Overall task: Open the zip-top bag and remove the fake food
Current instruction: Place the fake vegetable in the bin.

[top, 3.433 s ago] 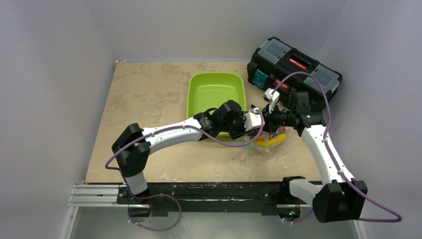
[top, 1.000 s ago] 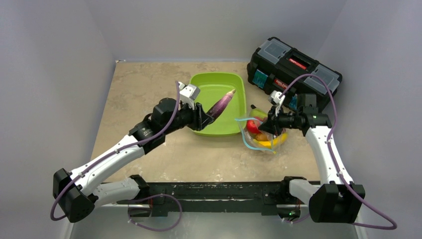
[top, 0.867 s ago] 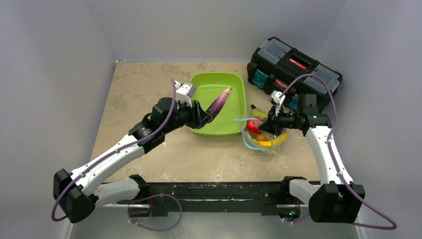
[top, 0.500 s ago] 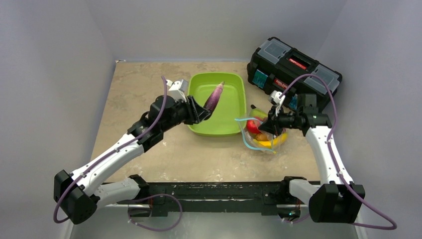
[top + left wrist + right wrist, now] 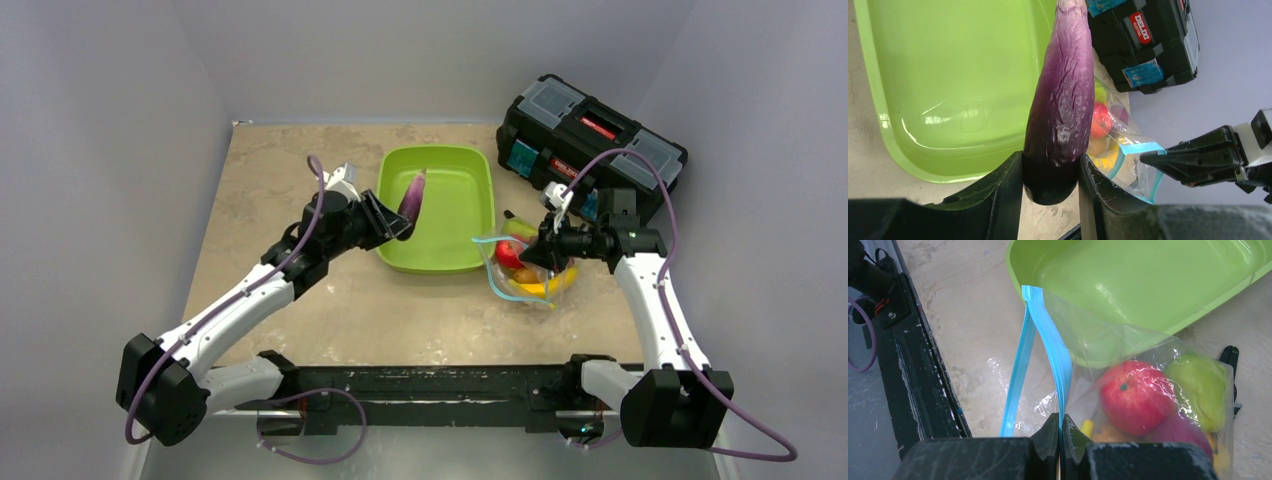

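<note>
My left gripper (image 5: 392, 222) (image 5: 1050, 175) is shut on the thick end of a purple eggplant (image 5: 412, 192) (image 5: 1063, 95), held above the left part of the lime-green tray (image 5: 455, 225) (image 5: 948, 90). The clear zip-top bag (image 5: 525, 270) (image 5: 1128, 355) lies right of the tray with its blue zipper mouth gaping. My right gripper (image 5: 532, 250) (image 5: 1060, 427) is shut on one side of the zipper strip (image 5: 1050, 345). Inside the bag I see a red apple (image 5: 1135, 395), a green pear (image 5: 1198, 385), a purple fruit (image 5: 1178, 432) and a yellow banana (image 5: 548, 285).
A black toolbox (image 5: 590, 135) (image 5: 1143, 40) stands at the back right, just behind my right arm. A black tool (image 5: 1230, 360) lies beside the bag. The black rail (image 5: 420, 385) runs along the near edge. Grey walls close in on both sides.
My left arm has swung left and back with the eggplant, from over the tray's right side to over its left part. The right gripper and bag have stayed put.
</note>
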{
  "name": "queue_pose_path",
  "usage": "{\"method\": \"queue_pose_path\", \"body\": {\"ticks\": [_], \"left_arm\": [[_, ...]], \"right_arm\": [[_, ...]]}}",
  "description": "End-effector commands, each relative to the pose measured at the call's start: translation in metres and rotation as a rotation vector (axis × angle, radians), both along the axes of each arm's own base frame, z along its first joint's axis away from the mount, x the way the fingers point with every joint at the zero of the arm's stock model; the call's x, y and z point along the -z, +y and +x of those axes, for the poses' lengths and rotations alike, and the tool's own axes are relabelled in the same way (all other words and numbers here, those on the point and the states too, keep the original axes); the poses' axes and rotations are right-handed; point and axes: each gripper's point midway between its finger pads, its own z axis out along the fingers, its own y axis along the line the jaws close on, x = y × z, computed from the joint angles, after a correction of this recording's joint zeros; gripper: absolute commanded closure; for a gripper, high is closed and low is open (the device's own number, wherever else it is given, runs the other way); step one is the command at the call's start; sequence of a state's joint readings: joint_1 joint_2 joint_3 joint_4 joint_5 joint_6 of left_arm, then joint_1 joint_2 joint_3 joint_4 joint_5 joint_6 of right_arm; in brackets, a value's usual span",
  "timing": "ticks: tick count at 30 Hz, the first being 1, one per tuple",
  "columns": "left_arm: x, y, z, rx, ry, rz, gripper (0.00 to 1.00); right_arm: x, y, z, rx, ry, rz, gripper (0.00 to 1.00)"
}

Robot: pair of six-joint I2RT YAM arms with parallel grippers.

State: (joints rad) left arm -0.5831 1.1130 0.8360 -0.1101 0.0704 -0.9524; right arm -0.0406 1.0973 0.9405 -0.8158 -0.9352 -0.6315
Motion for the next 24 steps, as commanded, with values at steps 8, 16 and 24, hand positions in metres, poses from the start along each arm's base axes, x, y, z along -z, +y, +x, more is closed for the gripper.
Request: {"method": "queue_pose_path", "body": {"ticks": [8, 16, 24], "left_arm": [[0.003, -0.008, 0.034, -0.01, 0.02, -0.107, 0.78], [0.039, -0.015, 0.052, 0.03, 0.114, -0.08, 0.59], [0.064, -0.017, 0.056, 0.106, 0.189, 0.018, 0.37]], "right_arm": [[-0.01, 0.002, -0.002, -0.019, -0.04, 0.017, 1.0], [-0.01, 0.001, -0.002, -0.017, -0.04, 0.017, 1.0], [-0.009, 0.001, 0.0, -0.014, -0.035, 0.017, 1.0]]}}
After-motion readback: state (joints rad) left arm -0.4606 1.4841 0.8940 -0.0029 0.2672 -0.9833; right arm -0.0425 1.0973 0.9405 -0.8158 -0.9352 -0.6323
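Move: The left hand, with the eggplant still pinched by its thick dark end, has the green bin's middle about 14 cm ahead, 9 cm to its right and 18 cm below. The zip-top bag of remaining food stands some 30 cm to its right, about 1 cm farther out and 16 cm down. From the right hand, which keeps hold of the bag's mouth, the bin's middle is roughly 18 cm ahead, 24 cm left and 16 cm below. Forward at first, then mostly down, the left hand carries the eggplant in over the near left part of the bin, sinking about 8.5 cm in all and reaching some 5 cm outward. The wrist tips about 15 degrees farther downward, and late in the descent the fingers spread and let go of the eggplant while the hand is still sinking. ##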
